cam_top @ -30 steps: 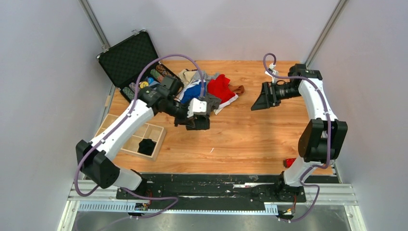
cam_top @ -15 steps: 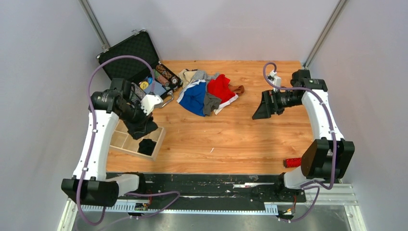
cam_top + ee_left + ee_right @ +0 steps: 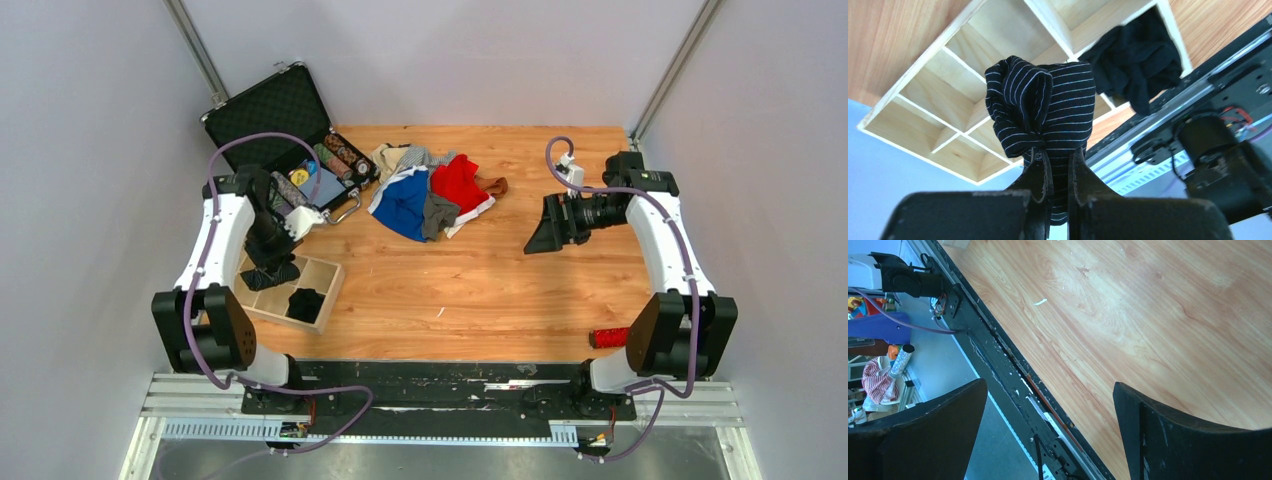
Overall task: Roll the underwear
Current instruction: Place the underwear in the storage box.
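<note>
My left gripper is shut on a rolled black underwear with thin white stripes. It holds the bundle just above the wooden divided box. From above, the left gripper sits over a left compartment of that box. Another black rolled underwear lies in the near compartment. A loose pile of underwear in blue, red, grey and beige lies at the back middle of the table. My right gripper hangs open over bare wood right of the pile, with nothing between its fingers.
An open black case stands at the back left, with patterned rolls and a blue-grey item in its lower half. A red bristly roller lies by the right arm's base. The black base rail runs along the near table edge.
My left arm has swung from the table's middle to the left and now holds the black striped bundle over the wooden box. The right arm has barely shifted.
</note>
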{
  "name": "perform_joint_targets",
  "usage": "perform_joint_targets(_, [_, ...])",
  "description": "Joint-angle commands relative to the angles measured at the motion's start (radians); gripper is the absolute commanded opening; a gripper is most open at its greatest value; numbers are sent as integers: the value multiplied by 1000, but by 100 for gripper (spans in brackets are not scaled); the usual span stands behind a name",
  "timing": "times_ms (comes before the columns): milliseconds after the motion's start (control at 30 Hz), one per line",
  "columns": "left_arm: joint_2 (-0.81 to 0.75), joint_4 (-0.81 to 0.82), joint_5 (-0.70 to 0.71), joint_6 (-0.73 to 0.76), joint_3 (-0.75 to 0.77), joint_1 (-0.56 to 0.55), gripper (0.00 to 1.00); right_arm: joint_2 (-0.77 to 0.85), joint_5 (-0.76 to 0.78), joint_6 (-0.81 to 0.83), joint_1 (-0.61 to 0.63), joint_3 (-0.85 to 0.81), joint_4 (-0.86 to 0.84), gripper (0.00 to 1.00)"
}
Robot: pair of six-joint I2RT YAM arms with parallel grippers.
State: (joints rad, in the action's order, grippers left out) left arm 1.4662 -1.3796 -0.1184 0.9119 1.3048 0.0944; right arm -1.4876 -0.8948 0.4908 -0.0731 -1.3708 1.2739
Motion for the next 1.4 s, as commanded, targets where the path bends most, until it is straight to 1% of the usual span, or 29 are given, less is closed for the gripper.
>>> perform_joint_targets(0, [-23, 5, 51, 224, -31, 36, 0, 52, 6, -10, 4, 29, -16, 100])
perform_joint_targets(67, [-10, 16, 68, 254, -49, 52, 0, 54, 12, -8, 4, 34, -14, 100])
perform_joint_targets(133, [21, 17, 71, 253, -45, 55, 0, 55, 20, -3, 4, 27, -6, 100])
perform_joint_targets(267, [67, 45, 41, 227, -31, 59, 0, 45, 36, 6, 4, 8, 9, 100])
perform_joint_targets(400, [85, 25, 25, 238, -50, 58, 0, 35, 45, 10, 4, -9, 19, 100])
perform_joint_targets(600, [37, 17, 50, 274, -130, 64, 0, 33, 50, 12, 3, 2, 19, 100])
perform_joint_targets(767, [6, 33, 33, 278, -187, 66, 0, 26, 64, 19, 4, 13, 22, 100])
perform_joint_targets(1033, [35, 148, 23, 286, -247, 66, 0, -1, 108, 48, 4, -36, 70, 100])
perform_joint_targets(1233, [50, 166, -17, 281, -279, 67, 0, -33, 132, 45, 4, -65, 116, 100])
perform_joint_targets(1367, [-16, 157, -15, 300, -314, 70, 0, -61, 165, 42, 6, -52, 121, 100])
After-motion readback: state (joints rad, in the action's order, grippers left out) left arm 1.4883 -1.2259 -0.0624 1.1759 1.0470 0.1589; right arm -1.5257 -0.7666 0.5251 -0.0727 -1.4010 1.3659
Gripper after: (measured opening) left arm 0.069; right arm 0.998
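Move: The left hand already holds the striped underwear roll, high over the storage box. The free compartment it goes to lies about 4 cm back, 2 cm left and some 11 cm below. At that same depth, the black underwear's compartment is 5 cm back and 6 cm right, and the chip case stands about 17 cm ahead and 7 cm right. From the right hand the free compartment is roughly 56 cm left, 6 cm back and 17 cm below. Leftwards first, by about 2.5 cm with a clockwise turn of some 10 degrees, then mostly down, the left hand lowers the striped roll some 6.5 cm towards the compartment beside the black underwear, easing back about 2.5 cm on the way. Its fingers keep their pinch throughout. The right hand, empty and wide open, drifts slightly right, down and back. ##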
